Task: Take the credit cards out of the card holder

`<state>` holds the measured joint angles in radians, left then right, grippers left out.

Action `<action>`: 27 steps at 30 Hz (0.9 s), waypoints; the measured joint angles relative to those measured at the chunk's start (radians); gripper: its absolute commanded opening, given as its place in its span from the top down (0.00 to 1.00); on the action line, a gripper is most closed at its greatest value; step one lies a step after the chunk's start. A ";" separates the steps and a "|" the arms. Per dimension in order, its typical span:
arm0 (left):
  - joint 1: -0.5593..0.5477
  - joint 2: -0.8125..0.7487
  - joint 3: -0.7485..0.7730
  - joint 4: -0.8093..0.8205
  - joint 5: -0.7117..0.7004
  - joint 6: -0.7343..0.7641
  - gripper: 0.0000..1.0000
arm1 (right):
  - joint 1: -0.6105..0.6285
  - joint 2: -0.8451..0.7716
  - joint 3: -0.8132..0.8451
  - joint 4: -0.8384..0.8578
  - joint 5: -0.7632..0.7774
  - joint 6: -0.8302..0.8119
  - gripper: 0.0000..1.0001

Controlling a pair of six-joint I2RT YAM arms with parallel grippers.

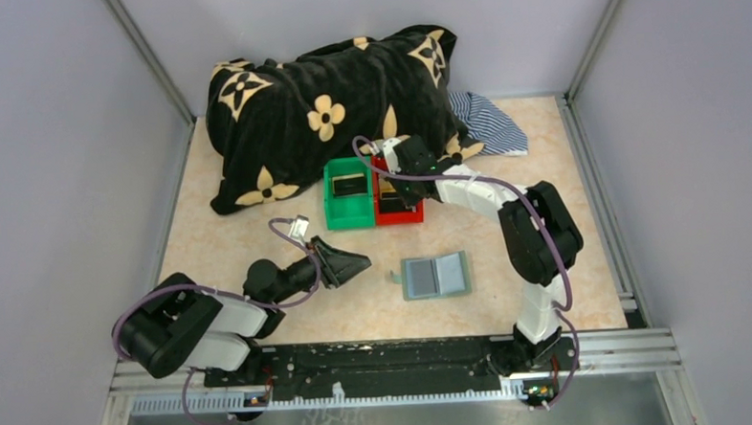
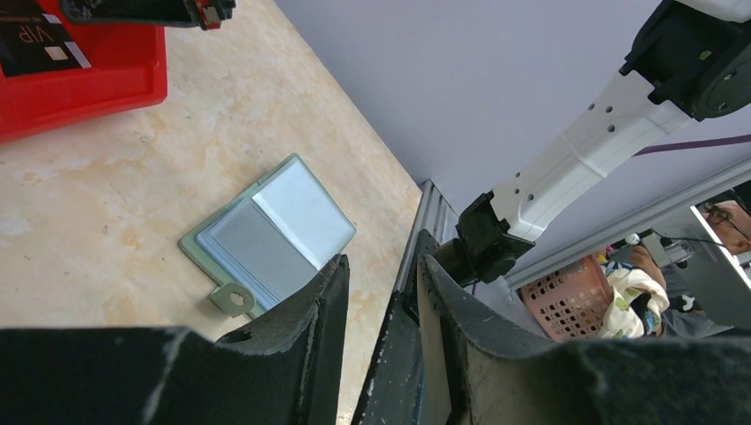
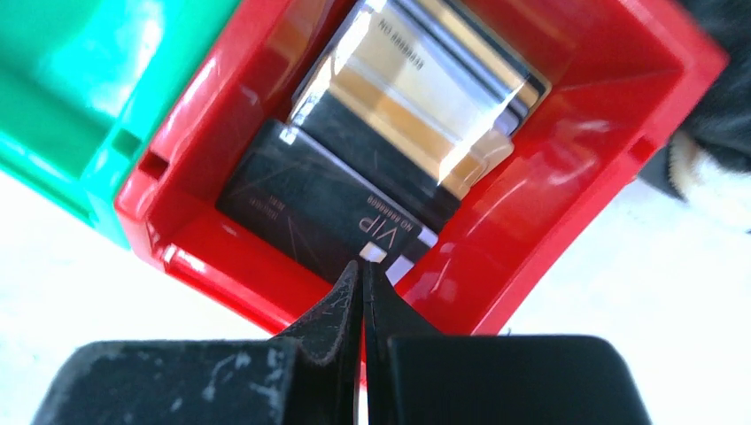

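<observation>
The card holder (image 1: 435, 275) lies open and flat on the table, blue-grey inside up, also seen in the left wrist view (image 2: 270, 232). No card shows in its pockets. My left gripper (image 1: 355, 263) (image 2: 383, 266) hovers just left of it, mostly shut, nothing between the fingers. The credit cards lie in the bins: a black VIP card (image 3: 328, 204) and a tan-gold one (image 3: 425, 97) in the red bin (image 3: 567, 204), a dark one (image 1: 349, 185) in the green bin (image 1: 348, 214). My right gripper (image 1: 405, 194) (image 3: 361, 267) is shut, its tips at the VIP card's near edge.
The two bins stand side by side behind the holder, the red bin (image 1: 398, 214) to the right. A black blanket with tan flowers (image 1: 329, 100) and a striped cloth (image 1: 488, 121) fill the back. Grey walls close both sides; a metal rail (image 1: 398, 360) runs along the near edge.
</observation>
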<state>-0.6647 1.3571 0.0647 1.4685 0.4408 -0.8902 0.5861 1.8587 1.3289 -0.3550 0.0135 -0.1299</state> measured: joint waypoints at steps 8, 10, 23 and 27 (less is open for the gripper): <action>0.004 0.054 -0.001 0.058 0.005 -0.029 0.59 | 0.003 -0.010 -0.052 -0.051 -0.065 -0.026 1.00; 0.005 0.050 -0.001 0.057 0.005 -0.029 0.59 | 0.004 -0.002 -0.047 -0.055 -0.092 -0.030 1.00; 0.006 -0.114 -0.002 -0.052 -0.012 0.016 0.59 | 0.011 0.127 0.064 -0.074 -0.198 -0.040 1.00; 0.010 -0.142 -0.002 -0.098 -0.017 0.032 0.59 | 0.014 0.130 0.069 -0.073 -0.161 -0.020 1.00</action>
<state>-0.6544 1.2156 0.0628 1.3705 0.4236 -0.8577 0.6006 1.9884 1.3975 -0.4278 -0.1471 -0.1501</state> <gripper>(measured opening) 0.409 0.004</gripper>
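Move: The right hand hangs shut over the red box: the black VIP card, nearest in its stack, lies about 3 cm to its left, 1 cm ahead and 5 cm below. The gold cards lie roughly 4 cm beyond the VIP card, level with it sideways. The green box's middle is some 14 cm to the hand's left and 3 cm ahead, the open card holder about 16 cm back and 5 cm right. From the left hand the VIP card is roughly 20 cm ahead, 7 cm right and 14 cm below. The right hand, fingers kept shut, first draws back about 3 cm while sinking towards the near side of the red box, then swings some 3 cm left and sinks on, ending about 4 cm lower with its tips on the VIP card, a little left of the card's middle. On the way the wrist tips the fingers about 10 degrees steeper down and turns slightly counter-clockwise, and the hand comes to rest low in the box without gripping anything. ##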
